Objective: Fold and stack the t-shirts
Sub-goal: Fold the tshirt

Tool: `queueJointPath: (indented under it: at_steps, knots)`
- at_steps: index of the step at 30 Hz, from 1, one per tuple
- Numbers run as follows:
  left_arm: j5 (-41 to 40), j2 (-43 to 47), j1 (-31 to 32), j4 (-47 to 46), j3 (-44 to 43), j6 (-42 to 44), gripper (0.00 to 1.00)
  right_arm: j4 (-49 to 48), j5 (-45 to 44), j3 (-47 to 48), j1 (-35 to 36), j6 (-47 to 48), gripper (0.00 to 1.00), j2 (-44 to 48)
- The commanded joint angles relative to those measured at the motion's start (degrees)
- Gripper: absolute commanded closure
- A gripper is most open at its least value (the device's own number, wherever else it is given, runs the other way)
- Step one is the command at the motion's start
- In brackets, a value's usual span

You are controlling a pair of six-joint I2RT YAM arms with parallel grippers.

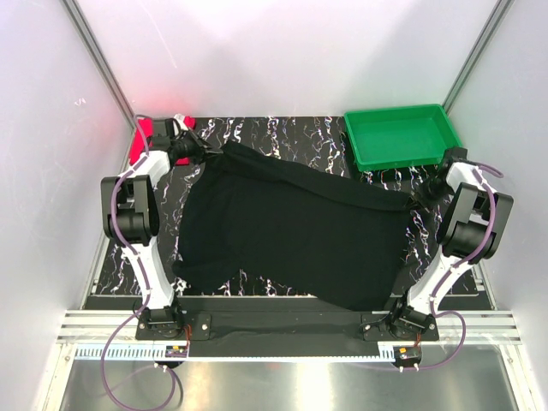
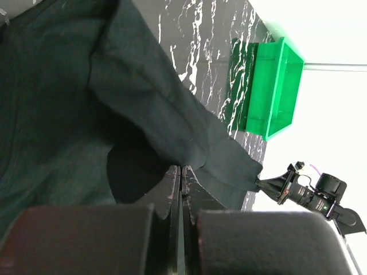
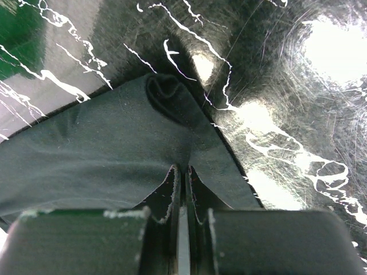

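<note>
A black t-shirt (image 1: 291, 227) hangs stretched across the marbled mat, held up at two ends along its far edge. My left gripper (image 1: 195, 154) is shut on the shirt's far-left corner; in the left wrist view the jaws (image 2: 182, 169) pinch the dark cloth (image 2: 132, 109). At the right end my right gripper (image 1: 421, 195) is shut on the cloth, and the right wrist view shows its fingertips (image 3: 182, 169) closed on a fold of the black t-shirt (image 3: 103, 149). A folded pinkish-red cloth lies at the far left, partly hidden behind my left arm.
A green plastic tray (image 1: 401, 137) stands at the far right of the black marbled mat (image 1: 291, 137), also in the left wrist view as the green tray (image 2: 275, 86). White walls enclose the space on three sides. A metal rail runs along the near edge.
</note>
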State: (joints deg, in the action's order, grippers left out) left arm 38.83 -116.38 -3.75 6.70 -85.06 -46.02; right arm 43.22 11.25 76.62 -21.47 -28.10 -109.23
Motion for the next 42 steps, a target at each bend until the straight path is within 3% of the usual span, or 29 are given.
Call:
queueJointPath:
  at_steps: [1, 42]
  knots:
    - [-0.3, 4.9, -1.0, 0.3, 0.8, 2.4, 1.0, 0.5, 0.8, -0.5, -0.5, 1.1, 0.98, 3.4]
    - [-1.7, 5.1, -2.2, 6.8, 3.5, 7.9, 1.0, -1.1, -0.7, -8.4, -0.5, 1.3, 0.97, 3.3]
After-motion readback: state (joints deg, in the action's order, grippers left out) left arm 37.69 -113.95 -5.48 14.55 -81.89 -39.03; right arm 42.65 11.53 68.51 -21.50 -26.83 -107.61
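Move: The black t-shirt's middle, over which both held parts of its far side are being brought back, lies about 17 cm back, 20 cm right and 13 cm below the left hand. From the right hand it is roughly 5 cm back, 33 cm left and 4 cm below. The folded red shirt sits some 17 cm left of the left hand, 5 cm farther out and 12 cm lower. The green bin's middle is about 18 cm ahead of the right hand and 3 cm left. Both shut grippers keep their pinch on the black t-shirt's far side, left and right, and ease it back towards the robot while lowering it. The right hand goes back about 4 cm, sinking 2.5 cm and drifting slightly left; the left first edges back and left, then also sinks, some 3 cm back in all, its fingers tipping a little further down. ##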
